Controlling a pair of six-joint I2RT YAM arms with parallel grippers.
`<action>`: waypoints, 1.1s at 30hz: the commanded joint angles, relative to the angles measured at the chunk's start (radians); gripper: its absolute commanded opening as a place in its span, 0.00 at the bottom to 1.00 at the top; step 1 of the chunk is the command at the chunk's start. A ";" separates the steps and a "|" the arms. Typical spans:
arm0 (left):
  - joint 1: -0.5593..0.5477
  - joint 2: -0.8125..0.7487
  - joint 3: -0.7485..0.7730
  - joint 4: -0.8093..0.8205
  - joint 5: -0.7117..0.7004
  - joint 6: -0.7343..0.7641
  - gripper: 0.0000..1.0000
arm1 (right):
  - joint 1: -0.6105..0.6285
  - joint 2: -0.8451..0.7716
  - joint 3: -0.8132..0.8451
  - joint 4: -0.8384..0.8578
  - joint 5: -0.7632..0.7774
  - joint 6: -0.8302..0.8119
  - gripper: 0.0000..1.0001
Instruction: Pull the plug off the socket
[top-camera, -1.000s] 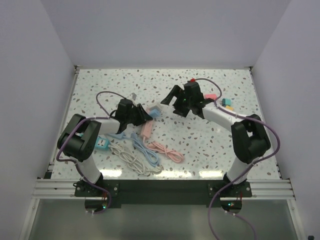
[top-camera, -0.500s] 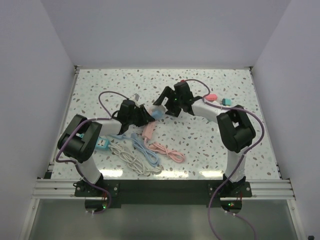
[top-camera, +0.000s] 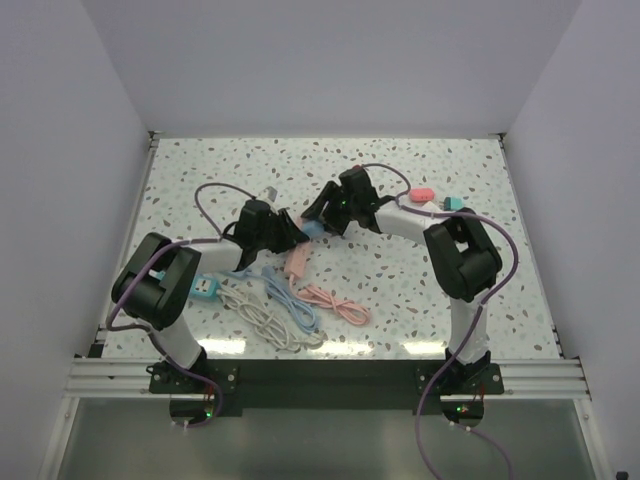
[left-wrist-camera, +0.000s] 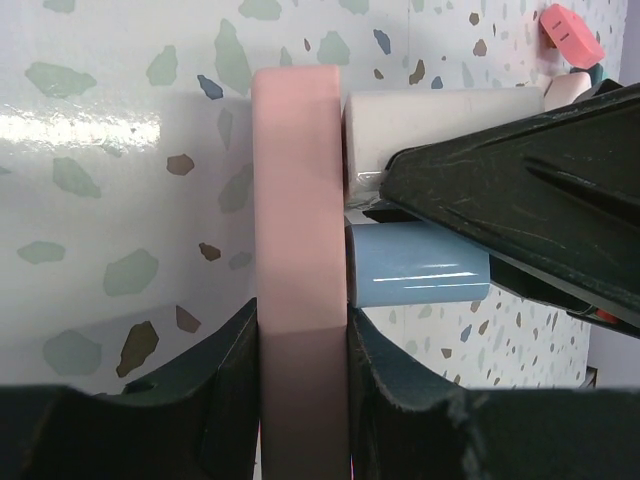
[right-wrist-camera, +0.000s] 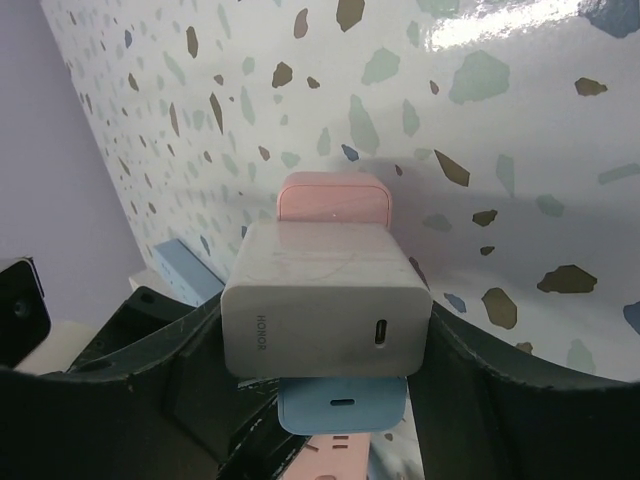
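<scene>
My left gripper (left-wrist-camera: 302, 330) is shut on the pink socket strip (left-wrist-camera: 300, 200), with a black finger pressed on each long side. A white plug (left-wrist-camera: 420, 115) and a blue plug (left-wrist-camera: 415, 265) stick out of the strip side by side. In the right wrist view the white plug (right-wrist-camera: 325, 300) fills the gap between the right gripper's fingers (right-wrist-camera: 170, 370), which touch both of its sides. The blue plug (right-wrist-camera: 342, 405) sits just under it and the pink socket (right-wrist-camera: 333, 198) lies behind. From above, the right gripper (top-camera: 315, 215) meets the left gripper (top-camera: 290, 235) at mid-table.
White (top-camera: 262, 318), blue (top-camera: 297, 308) and pink (top-camera: 337, 303) cables lie coiled in front of the left arm, next to a teal item (top-camera: 205, 288). A pink adapter (top-camera: 421, 193) and a teal one (top-camera: 452, 203) sit at the back right.
The right arm swung left from the back right to the socket strip, and its jaws narrowed onto the white plug. The left gripper kept its hold and place.
</scene>
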 joint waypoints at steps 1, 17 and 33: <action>-0.010 -0.077 -0.008 0.066 -0.012 0.004 0.00 | -0.013 -0.072 -0.003 0.026 0.038 -0.006 0.12; 0.065 0.000 -0.022 0.060 -0.006 -0.021 0.00 | -0.096 -0.439 -0.161 -0.092 0.102 -0.067 0.00; -0.001 0.086 0.180 -0.008 -0.024 -0.048 0.00 | 0.013 -0.387 -0.054 -0.239 0.406 -0.076 0.00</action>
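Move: The white plug is already between my right fingers, right at the hand point and still in the pink socket. The strip's middle lies about 6 cm back, 5 cm left and 2 cm below that hand; the blue plug sits about 4 cm back, 1 cm left and 1 cm lower. My left hand grips the strip, middle about 1 cm back of it; from there the white plug is some 5 cm ahead, 5 cm right and 2 cm higher. I keep the white plug pinched and haul it up about 9 cm and right about 8 cm, off the pink socket, the right wrist turning some 20 degrees clockwise and tilting. My left hand, gripping the strip throughout, is carried up 6 cm and right 5 cm, rolling with it, then swings back down and left, ending nearly 3 cm forward of its start. ##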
